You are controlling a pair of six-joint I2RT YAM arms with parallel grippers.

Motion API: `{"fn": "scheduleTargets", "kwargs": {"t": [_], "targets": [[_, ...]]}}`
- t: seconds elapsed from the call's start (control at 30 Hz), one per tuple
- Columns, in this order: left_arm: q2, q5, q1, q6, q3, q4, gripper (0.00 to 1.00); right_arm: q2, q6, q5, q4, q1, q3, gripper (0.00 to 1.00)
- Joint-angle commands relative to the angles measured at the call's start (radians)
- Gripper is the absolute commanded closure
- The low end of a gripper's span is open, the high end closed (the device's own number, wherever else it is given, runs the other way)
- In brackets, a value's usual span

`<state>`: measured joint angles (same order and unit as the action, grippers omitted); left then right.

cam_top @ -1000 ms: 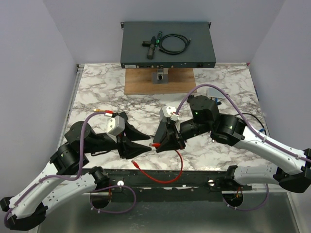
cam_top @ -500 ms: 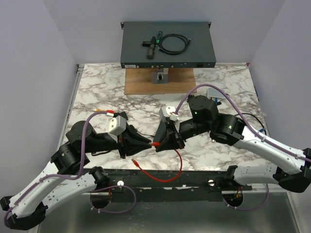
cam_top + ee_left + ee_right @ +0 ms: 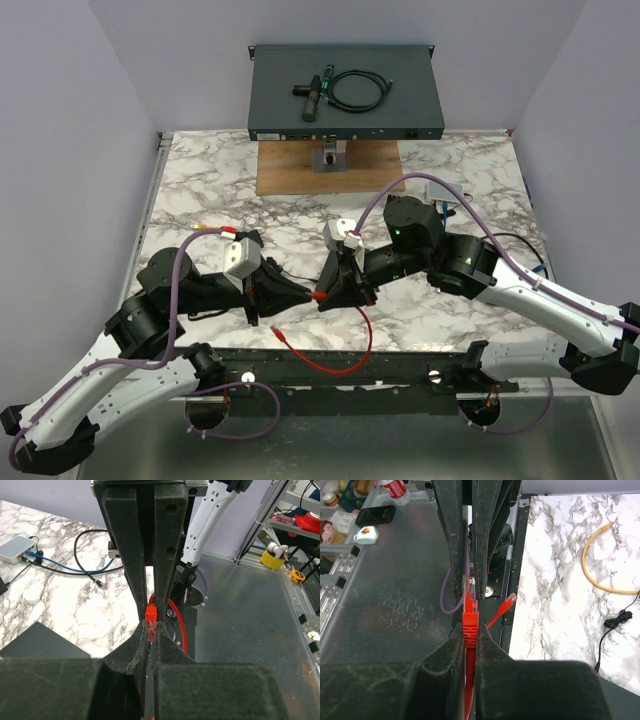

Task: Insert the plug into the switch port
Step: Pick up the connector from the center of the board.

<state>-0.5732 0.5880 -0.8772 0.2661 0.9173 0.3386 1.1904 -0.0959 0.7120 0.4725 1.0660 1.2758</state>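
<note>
The red plug [image 3: 320, 297] on a red cable [image 3: 368, 338] hangs between my two grippers above the table's front edge. My right gripper [image 3: 328, 295] is shut on the plug's ribbed red boot [image 3: 471, 630], with the clear tip [image 3: 469, 587] pointing away from it. My left gripper [image 3: 305, 298] faces it, its jaws closed on the plug's tip [image 3: 151, 625]. The dark switch [image 3: 345, 90] stands at the far end of the table, its port face [image 3: 345, 133] towards me, well away from both grippers.
A wooden board [image 3: 290, 170] with a metal bracket [image 3: 330, 157] lies before the switch. A coiled black cable [image 3: 358, 90] rests on the switch. A white box [image 3: 440, 200] with cables sits at the right. The cable's other red plug [image 3: 279, 338] hangs in the air and a yellow cable [image 3: 212, 229] lies nearby.
My left gripper has narrowed its jaws onto the plug's tip. The right gripper shifted slightly left, still holding the plug.
</note>
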Motion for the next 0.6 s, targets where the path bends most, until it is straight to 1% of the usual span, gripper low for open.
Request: {"fn": "scheduleTargets", "kwargs": {"t": [0.0, 0.07, 0.1, 0.13, 0.17, 0.23, 0.37, 0.47, 0.57], "targets": [[0.001, 0.021, 0.006, 0.000, -0.003, -0.017, 1.00, -0.004, -0.001, -0.066, -0.014, 0.006, 0.028, 0.83], [-0.002, 0.010, 0.006, 0.013, -0.003, -0.020, 1.00, -0.014, -0.001, -0.095, -0.007, 0.005, 0.021, 0.69], [-0.010, -0.005, 0.006, 0.025, 0.000, -0.016, 1.00, -0.023, 0.001, -0.118, -0.002, 0.005, 0.015, 0.58], [-0.018, -0.022, 0.006, 0.042, 0.006, -0.006, 1.00, -0.031, -0.001, -0.142, 0.005, 0.006, 0.009, 0.50], [-0.029, -0.042, 0.007, 0.059, 0.011, 0.002, 1.00, -0.048, -0.003, -0.176, 0.014, 0.005, 0.001, 0.44], [-0.046, -0.076, 0.006, 0.104, 0.015, 0.011, 1.00, -0.086, -0.005, -0.248, 0.024, 0.005, -0.020, 0.36], [-0.085, -0.165, 0.006, 0.195, 0.015, 0.027, 1.00, -0.162, -0.006, -0.354, 0.023, 0.006, -0.045, 0.25], [-0.116, -0.221, 0.020, 0.240, 0.014, 0.032, 1.00, -0.198, -0.010, -0.424, 0.031, 0.006, -0.044, 0.23], [-0.149, -0.223, 0.071, 0.288, 0.021, 0.026, 1.00, -0.206, -0.008, -0.505, 0.017, 0.005, -0.041, 0.22]]}}
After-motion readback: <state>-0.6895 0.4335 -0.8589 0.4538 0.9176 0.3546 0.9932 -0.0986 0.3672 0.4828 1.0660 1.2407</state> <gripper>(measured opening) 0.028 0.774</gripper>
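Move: The red connector is pinched by both hands: its clear end is at the left fingertips, with its middle about 1 cm to their right, and its boot is in the right fingers, with its middle about 1 cm to their left. From the left hand, the cable's free plug hangs some 7 cm back, 6 cm left and a few centimetres lower. The flat black box lies on the table roughly 6 cm ahead, 5 cm right and 20 cm below. The right fingers let go of the red boot and spread wide as that hand slips forward, then backs off right and up, some 6 cm in all, swinging about 20 degrees clockwise. The left fingers keep their pinch on the clear end and, once the right hand is opening, carry the connector about 4 cm forward and nearly 3 cm down, over towards the black box, rolling about 15 degrees. ##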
